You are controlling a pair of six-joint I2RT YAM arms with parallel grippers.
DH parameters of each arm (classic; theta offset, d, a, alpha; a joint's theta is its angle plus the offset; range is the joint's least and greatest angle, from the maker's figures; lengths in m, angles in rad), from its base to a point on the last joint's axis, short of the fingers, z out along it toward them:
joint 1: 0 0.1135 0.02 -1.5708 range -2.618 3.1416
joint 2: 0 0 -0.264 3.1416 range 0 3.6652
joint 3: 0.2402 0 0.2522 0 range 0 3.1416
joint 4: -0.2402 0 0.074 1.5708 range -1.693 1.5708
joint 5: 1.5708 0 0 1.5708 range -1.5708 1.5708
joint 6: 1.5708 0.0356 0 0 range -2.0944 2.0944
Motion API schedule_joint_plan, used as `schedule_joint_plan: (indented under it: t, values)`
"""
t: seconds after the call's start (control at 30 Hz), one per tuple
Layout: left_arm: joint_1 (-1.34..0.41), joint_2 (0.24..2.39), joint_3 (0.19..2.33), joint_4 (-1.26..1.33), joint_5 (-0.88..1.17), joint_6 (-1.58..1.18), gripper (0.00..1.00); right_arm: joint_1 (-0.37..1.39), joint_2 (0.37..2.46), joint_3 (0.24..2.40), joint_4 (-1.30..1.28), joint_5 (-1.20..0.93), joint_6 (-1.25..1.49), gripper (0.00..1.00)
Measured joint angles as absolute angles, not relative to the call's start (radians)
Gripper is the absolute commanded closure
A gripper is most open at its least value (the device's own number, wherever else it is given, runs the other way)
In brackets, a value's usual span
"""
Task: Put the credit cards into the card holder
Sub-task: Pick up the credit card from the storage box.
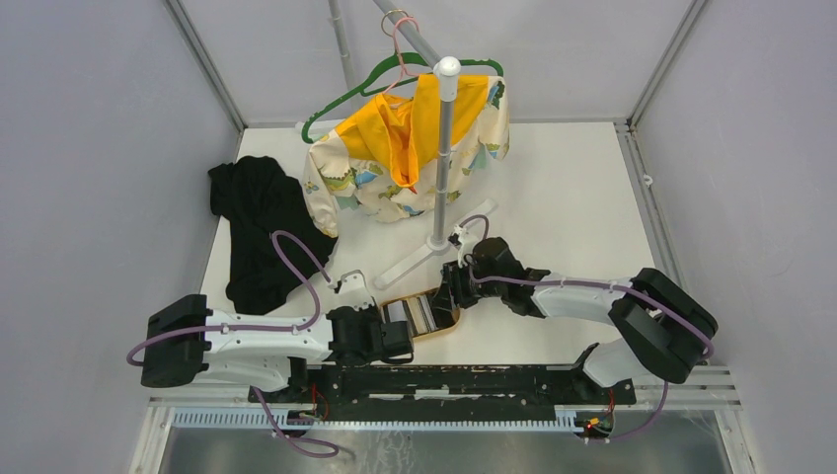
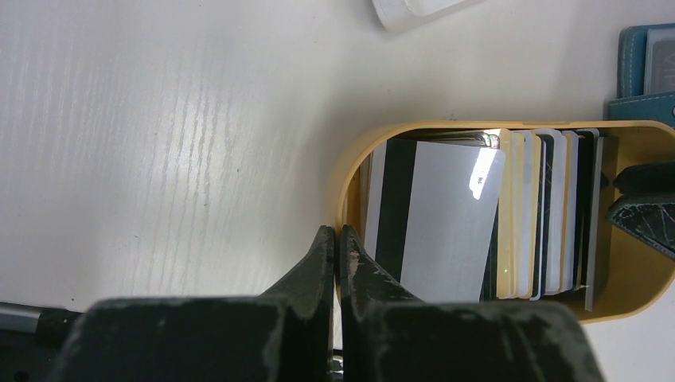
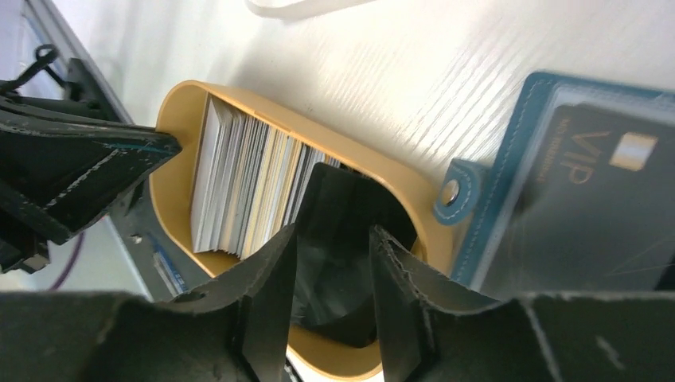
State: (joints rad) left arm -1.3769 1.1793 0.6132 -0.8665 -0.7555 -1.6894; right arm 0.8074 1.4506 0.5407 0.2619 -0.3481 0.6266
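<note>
The credit cards [image 2: 446, 215] stand on edge, packed in a tan oval tray [image 2: 350, 159]; the nearest is white with a black stripe. My left gripper [image 2: 337, 239] is shut on the tray's end wall, which shows as a thin tan line between the fingers. From above, that gripper [image 1: 395, 336] sits at the tray's [image 1: 444, 326] left end. My right gripper [image 3: 333, 231] is open over the tray's other end, its fingers straddling a leaning black card [image 3: 338, 199]. The teal card holder [image 3: 493, 231] lies open beside the tray with a dark VIP card [image 3: 605, 159] in it.
A white rack foot [image 1: 434, 252] with an upright pole [image 1: 444, 148] stands just behind the tray. A yellow patterned garment [image 1: 415, 158] hangs there on a green hanger. A black cloth [image 1: 257, 232] lies at the back left.
</note>
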Motion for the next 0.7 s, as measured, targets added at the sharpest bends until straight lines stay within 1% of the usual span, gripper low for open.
schedule_joint_plan:
  t: [0.13,0.4,0.7]
  values:
    - [-1.377,1.179,0.613,-0.867,-0.757,-1.689,0.98,0.818,1.422,0.573,0.212,-0.291,0.543,0.41]
    - [-1.377,1.182,0.613,-0.867,-0.758,-1.689,0.98,0.871,1.442,0.661,0.119,-0.209,0.437,0.39]
    - [-1.382,1.183,0.613,-0.866,-0.762,-1.689,0.98,0.925,1.475,0.686,0.060,-0.148,0.359,0.27]
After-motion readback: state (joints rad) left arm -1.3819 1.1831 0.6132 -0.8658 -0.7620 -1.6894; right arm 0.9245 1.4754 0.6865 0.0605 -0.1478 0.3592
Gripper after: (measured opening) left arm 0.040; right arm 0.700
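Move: The black card, leaning at the right end of the storage box, is only about 1 cm to the right hand's left, 2 cm back and 3 cm below. The row of upright cards is some 4 cm left and 3 cm back; the open card holder lies about 8 cm right, 5 cm ahead and 5 cm below. From the left hand at the box's left rim, the black card is roughly 14 cm right, 2 cm ahead and 2 cm lower. Still pinching the box's left rim, the left hand stays put to steady it while the right hand gets set over the black card. The right hand goes forward and up a little under 2 cm, then sinks back to about its starting height, slightly farther left, opening wider and turning some 20 degrees so its fingers point more steeply down. The tips end astride the card; contact with it can't be made out. ##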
